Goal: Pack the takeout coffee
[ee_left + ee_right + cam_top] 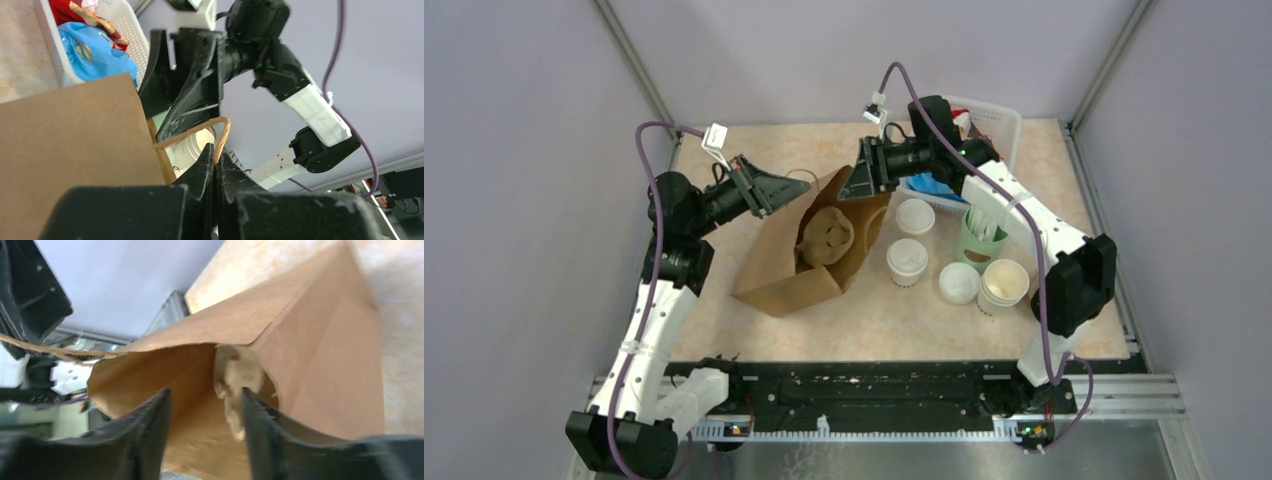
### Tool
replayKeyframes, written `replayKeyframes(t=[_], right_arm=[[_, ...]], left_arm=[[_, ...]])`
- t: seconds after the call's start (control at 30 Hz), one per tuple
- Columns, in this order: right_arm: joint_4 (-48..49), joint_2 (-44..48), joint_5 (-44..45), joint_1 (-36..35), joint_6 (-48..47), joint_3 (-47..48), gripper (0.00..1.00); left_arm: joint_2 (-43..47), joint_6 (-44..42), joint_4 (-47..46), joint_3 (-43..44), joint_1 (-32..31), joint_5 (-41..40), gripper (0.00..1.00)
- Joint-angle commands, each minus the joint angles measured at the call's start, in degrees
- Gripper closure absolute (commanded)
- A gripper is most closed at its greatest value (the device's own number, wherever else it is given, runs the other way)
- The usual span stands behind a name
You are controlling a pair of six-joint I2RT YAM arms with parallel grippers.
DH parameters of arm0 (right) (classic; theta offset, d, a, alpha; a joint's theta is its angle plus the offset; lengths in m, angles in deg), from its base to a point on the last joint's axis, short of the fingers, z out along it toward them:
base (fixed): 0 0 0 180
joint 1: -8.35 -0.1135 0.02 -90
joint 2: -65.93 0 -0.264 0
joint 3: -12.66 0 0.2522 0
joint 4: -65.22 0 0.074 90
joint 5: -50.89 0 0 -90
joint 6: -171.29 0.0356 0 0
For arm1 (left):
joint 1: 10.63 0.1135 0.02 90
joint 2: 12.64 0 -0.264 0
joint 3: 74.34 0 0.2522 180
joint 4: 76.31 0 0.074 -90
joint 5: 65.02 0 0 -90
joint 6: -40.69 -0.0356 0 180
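Note:
A brown paper bag (794, 275) stands open in the middle of the table, with a beige pulp cup carrier (826, 235) inside it. My left gripper (799, 192) is shut on the bag's twisted paper handle (223, 135) at the left rim. At the bag's right rim my right gripper (856, 185) is open, its fingers apart over the mouth with nothing between them. In the right wrist view the carrier (235, 375) shows blurred just past the right gripper (205, 392). The takeout coffee (907, 262), a lidded white cup, stands on the table right of the bag.
Another lidded white cup (915, 215) stands behind the coffee, and a white lid (959, 283) lies to its right. A stack of nested cups (1004, 285) and a green holder (979, 238) stand further right. A white basket (999, 120) with packets is at the back.

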Motion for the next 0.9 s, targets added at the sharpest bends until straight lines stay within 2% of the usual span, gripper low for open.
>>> replayKeyframes(t=[0.0, 0.1, 0.23, 0.37, 0.6, 0.77, 0.87], right_arm=[[-14.3, 2.2, 13.6, -0.3, -7.0, 11.3, 0.34], [-16.8, 8.4, 19.1, -0.5, -4.1, 11.0, 0.20], [-24.2, 10.9, 27.7, -0.6, -1.0, 14.8, 0.17], [-26.7, 13.2, 39.3, -2.0, 5.1, 11.4, 0.12], [-18.5, 14.4, 40.5, -9.2, 16.9, -0.9, 0.09], [-19.0, 13.6, 43.3, -12.0, 22.2, -3.4, 0.09], [-17.2, 13.3, 42.8, -13.3, 24.2, -5.7, 0.13]], left_arm=[[0.0, -4.0, 3.3, 2.0, 0.4, -1.8, 1.00], [-0.5, -5.5, 4.9, 2.7, 0.5, -2.0, 1.00], [-0.7, -8.8, 8.9, 4.9, 0.6, -2.5, 1.00], [-0.4, -11.7, 10.1, 5.8, 0.7, -1.2, 1.00], [1.1, -13.9, 10.8, 3.5, 0.7, -3.4, 1.00], [0.2, -12.5, 10.3, 3.8, 0.7, -4.3, 1.00], [0.5, -12.0, 10.3, 3.8, 0.7, -4.5, 1.00]])
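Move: To the right and somewhat back of the right hand hangs the bag's right handle, about 7 cm right, 5 cm back and 4 cm lower. The cup holder sits in the paper bag about 3 cm back, 3 cm left and 12 cm below this hand; the nearer lidded cup is roughly 15 cm right and 4 cm back, down on the table. From the left hand, the right handle lies some 14 cm right, 3 cm back and 10 cm lower. Opening on from half-open to nearly wide, the right hand backs out from the bag's mouth, rising about 8 cm and going as far to the right, then dives about 11 cm down, back and somewhat left again, to bring its spread fingers around the right handle. Its wrist swings some 30 degrees clockwise and tips more steeply down. The left hand keeps its pinch on the other handle, easing down slightly. ##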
